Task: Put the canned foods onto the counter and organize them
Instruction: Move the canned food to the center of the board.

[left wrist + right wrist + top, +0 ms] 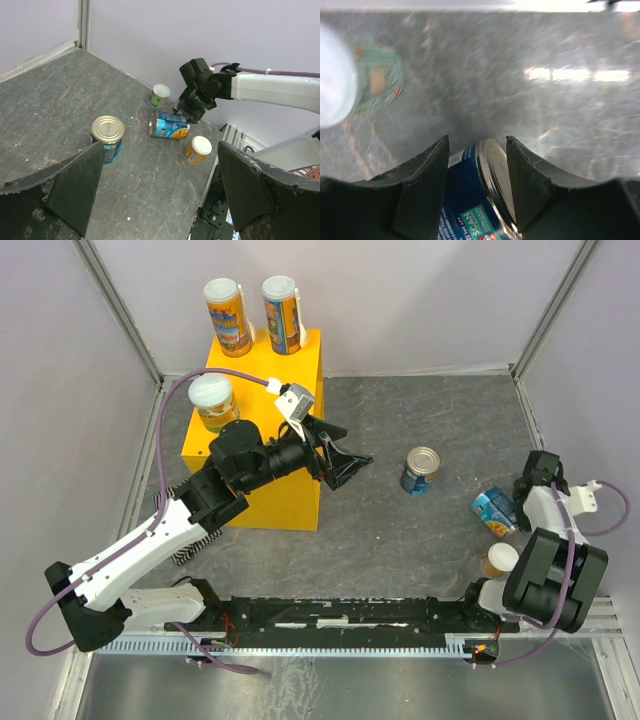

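Observation:
Three canned foods stand on the yellow counter (275, 502): two tall ones at the back (227, 315) (283, 312) and a green one (213, 402) at its front left. My left gripper (350, 462) (160, 150) hangs open over the floor right of the counter, nothing between its fingers. A silver-topped blue can (421, 470) (107, 135) stands upright mid-floor. A blue can (494, 512) (170, 125) (470, 200) lies on its side, and my right gripper (518, 502) (477, 145) is shut on its silver end. An orange can with a white lid (500, 560) (197, 150) stands nearby.
A small green can (160, 96) (375, 85) sits beyond the right gripper near the right wall. A striped cloth (195, 537) pokes out under the left arm beside the counter. Walls close in the back and both sides.

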Robot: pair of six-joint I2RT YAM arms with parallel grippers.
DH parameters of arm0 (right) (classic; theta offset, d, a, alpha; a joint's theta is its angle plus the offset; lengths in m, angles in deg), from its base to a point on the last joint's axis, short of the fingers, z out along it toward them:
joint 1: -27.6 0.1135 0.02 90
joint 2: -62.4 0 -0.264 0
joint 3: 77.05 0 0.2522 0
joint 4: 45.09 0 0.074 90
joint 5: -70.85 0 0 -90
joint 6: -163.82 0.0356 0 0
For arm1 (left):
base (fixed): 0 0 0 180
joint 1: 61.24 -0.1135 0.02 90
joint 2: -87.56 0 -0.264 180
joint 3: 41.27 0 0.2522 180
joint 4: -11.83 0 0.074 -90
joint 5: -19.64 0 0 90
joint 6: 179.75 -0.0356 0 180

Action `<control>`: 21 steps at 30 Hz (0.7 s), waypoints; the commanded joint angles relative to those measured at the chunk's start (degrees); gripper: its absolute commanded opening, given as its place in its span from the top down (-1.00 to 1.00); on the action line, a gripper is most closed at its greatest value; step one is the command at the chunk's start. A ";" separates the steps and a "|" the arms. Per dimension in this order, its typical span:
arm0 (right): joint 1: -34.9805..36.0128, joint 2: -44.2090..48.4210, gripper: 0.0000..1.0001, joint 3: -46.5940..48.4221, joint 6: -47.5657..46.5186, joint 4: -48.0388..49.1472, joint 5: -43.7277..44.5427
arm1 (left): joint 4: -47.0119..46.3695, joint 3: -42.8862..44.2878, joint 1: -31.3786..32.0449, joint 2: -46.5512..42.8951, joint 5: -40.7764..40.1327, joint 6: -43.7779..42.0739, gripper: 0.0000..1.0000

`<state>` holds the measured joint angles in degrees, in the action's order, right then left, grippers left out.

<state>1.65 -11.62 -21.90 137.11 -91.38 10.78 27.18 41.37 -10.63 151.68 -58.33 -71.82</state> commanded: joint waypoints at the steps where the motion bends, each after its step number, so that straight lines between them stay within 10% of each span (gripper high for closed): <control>1: 7.23 -4.75 -0.13 2.64 -0.47 1.17 -8.39 | -2.94 -0.02 0.07 -0.66 -1.20 -1.65 -0.98; 21: 33.52 -11.27 -0.14 11.67 0.81 -4.11 -3.94 | -1.41 -6.37 -0.25 -3.15 -4.88 6.43 -0.98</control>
<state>30.65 -23.45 -12.55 137.54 -92.87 6.35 24.68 36.26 -10.65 148.66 -62.33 -70.22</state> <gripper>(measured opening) 0.569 0.992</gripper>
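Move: The right gripper already holds one end of the blue can lying on its side. The upright can near the board's centre, which it is taken towards, stands roughly 24 cm left and 11 cm ahead of this hand, about level in height. A white-lidded green can stands about 11 cm ahead and 7 cm right; the orange jar is some 16 cm back and 5 cm left. From the left hand, the upright can lies about 18 cm right, 14 cm ahead and 34 cm below. Keep the right fingers shut on the end of the lying blue can and sweep it low over the board, about 14 cm left and 9 cm forward, towards the upright can. Go diagonally at first, then almost purely left at the end, swinging the hand some 30 degrees counter-clockwise, until the lying can's free end comes against the upright one. ##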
